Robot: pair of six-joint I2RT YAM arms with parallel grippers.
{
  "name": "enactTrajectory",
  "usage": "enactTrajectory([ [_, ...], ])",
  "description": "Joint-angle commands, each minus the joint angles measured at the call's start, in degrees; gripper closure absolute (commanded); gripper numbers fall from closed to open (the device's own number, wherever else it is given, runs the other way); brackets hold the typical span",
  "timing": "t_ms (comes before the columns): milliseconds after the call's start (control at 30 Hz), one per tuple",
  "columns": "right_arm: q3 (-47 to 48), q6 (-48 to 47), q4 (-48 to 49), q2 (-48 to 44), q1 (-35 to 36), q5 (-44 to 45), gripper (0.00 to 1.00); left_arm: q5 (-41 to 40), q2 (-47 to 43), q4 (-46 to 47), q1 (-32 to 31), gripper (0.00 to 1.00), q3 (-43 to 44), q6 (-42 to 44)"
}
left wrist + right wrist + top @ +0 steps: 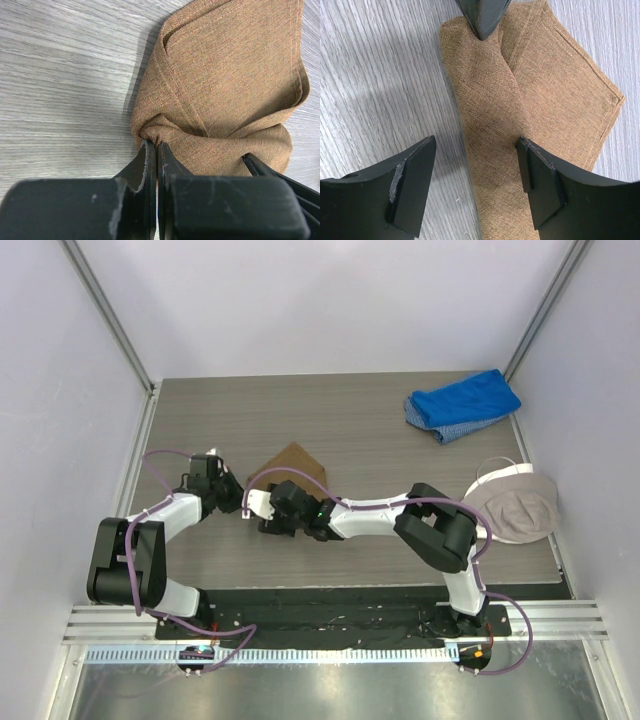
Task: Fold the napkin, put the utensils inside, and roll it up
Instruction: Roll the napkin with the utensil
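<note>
The tan-brown napkin (pixel 294 462) lies folded on the table, partly hidden under my right wrist in the top view. My left gripper (pixel 154 143) is shut on one gathered corner of the napkin (pixel 225 75); in the top view it sits at the cloth's near left (pixel 240 504). Facing it, my right gripper (pixel 476 150) stands open over the napkin (pixel 545 90), one finger over the bare table and the other over the cloth. The left gripper's fingertips (pixel 482 17) show at the top of the right wrist view. The utensils are out of view.
A blue cloth (pixel 462 405) lies bunched at the back right. A beige-and-white cap-like item (pixel 515 502) sits at the table's right edge. White walls close in the table (pixel 200 430) on three sides.
</note>
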Motion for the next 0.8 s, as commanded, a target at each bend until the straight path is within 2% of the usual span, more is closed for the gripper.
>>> enactTrajectory([
  [0,2.82,-0.85,2.27,-0.62,-0.94,-0.95,0.27,0.41,0.49,-1.86,-0.11,1.00,1.08,0.40],
  [167,3.87,-0.41,1.12,0.00,-2.17,-2.70,0.27,0.67,0.58,-1.86,-0.11,1.00,1.17,0.49],
  [300,5.54,0.20,-3.34,1.32,-2.87,-5.34,0.28,0.76,0.58,-1.86,-0.02,1.00,1.43,0.49],
  [433,5.28,1.43,-6.00,1.23,-2.87,-7.19,0.34,0.85,0.49,-1.86,-0.02,1.00,1.43,0.49],
  [600,2.91,2.66,-6.08,0.88,-2.87,-7.45,0.47,1.11,0.67,-1.77,-0.11,1.00,1.70,0.40],
  [767,4.13,4.07,-11.26,2.90,-3.48,-8.51,0.48,2.08,0.32,-0.54,-0.11,1.00,1.70,0.40],
])
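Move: The stretch of napkin roll that the right hand is about to straddle lies about 2 cm ahead of it and 2 cm below. Its far finger is already at the roll, and the near one is over bare table. The napkin's flat part is centred some 9 cm ahead, 4 cm to the right and 3 cm below. The left gripper's tips are about 7 cm left and 4 cm ahead; from the left hand that stretch is some 7 cm right, 2 cm back and 1 cm below. Forward and slightly up first, by about 1.5 cm, the right hand reaches across the roll towards the flat part. It then draws back almost as far while sinking some 2 cm and tipping its fingers about 5 degrees steeper, closing them partway so one comes down on each side of the roll. The left hand stays put, still pinching the roll's left end. ##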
